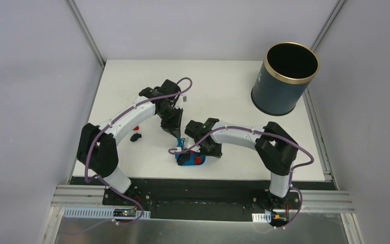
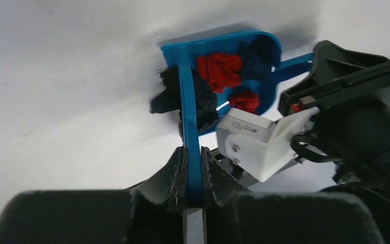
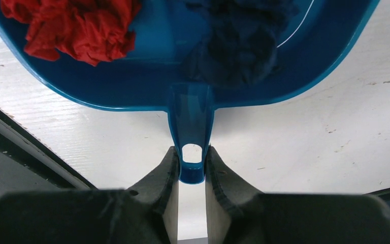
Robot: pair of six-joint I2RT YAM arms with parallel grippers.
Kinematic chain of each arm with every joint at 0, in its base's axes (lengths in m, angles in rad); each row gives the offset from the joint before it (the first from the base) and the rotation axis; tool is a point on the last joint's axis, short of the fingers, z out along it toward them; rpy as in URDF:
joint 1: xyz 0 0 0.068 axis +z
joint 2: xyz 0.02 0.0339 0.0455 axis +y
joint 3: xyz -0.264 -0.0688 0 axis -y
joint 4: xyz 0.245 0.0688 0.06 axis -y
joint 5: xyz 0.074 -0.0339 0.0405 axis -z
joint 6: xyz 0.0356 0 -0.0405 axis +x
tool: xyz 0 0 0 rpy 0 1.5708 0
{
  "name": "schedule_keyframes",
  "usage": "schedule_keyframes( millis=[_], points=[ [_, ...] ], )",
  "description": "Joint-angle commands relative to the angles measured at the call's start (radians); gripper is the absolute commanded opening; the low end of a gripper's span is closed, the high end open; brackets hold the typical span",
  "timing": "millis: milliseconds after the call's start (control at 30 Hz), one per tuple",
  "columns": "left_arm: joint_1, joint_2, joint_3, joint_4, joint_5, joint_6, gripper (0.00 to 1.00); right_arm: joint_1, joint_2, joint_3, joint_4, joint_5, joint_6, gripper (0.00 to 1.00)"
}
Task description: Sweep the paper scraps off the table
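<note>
My left gripper [image 2: 193,155] is shut on the blue handle of the hand brush [image 2: 187,109]; its black bristles rest at the mouth of the blue dustpan [image 2: 264,94]. My right gripper [image 3: 191,155] is shut on the dustpan's handle [image 3: 192,119]. In the pan lie red paper scraps [image 2: 218,68] and a dark blue one [image 2: 254,55]; both colours show in the right wrist view, red [image 3: 76,25] and dark blue [image 3: 238,46]. In the top view both grippers, left [image 1: 174,133] and right [image 1: 205,151], meet at the dustpan [image 1: 187,160] near the white table's [image 1: 223,91] front edge. A red scrap [image 1: 136,127] and a dark scrap [image 1: 135,136] lie on the table left of the pan.
A dark round bin [image 1: 284,79] with a gold rim stands open at the table's back right corner. The black strip [image 1: 203,184] runs along the front edge just in front of the dustpan. Grey walls close in the table on three sides.
</note>
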Motion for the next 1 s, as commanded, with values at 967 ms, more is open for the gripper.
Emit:
schedule_keyframes(
  millis=[967],
  points=[
    [0.068, -0.296, 0.056, -0.042, -0.438, 0.108, 0.0, -0.072, -0.336, -0.107, 0.09, -0.038, 0.001, 0.0]
  ],
)
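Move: The dark scrap at the dustpan's mouth lies roughly 2 cm back and 4 cm right of the left hand, about 11 cm below it, under the held brush. The dustpan's middle is some 2 cm farther right. On the open table a black scrap lies about 14 cm left and 3 cm ahead, and a red scrap 15 cm left and 6 cm ahead. From the right hand, gripping the pan's handle, the dark scrap is about 10 cm left and 2 cm back. The dark scrap gets a last short push rightward into the dustpan, the left hand tipping the brush about 1.5 cm that way. The left hand then lifts nearly 10 cm, swinging left towards the loose scraps as its fingertips tilt some 20 degrees forward. The right hand first holds the pan still, then raises it about 3 cm and tilts its mouth up around 10 degrees, keeping its grip. ##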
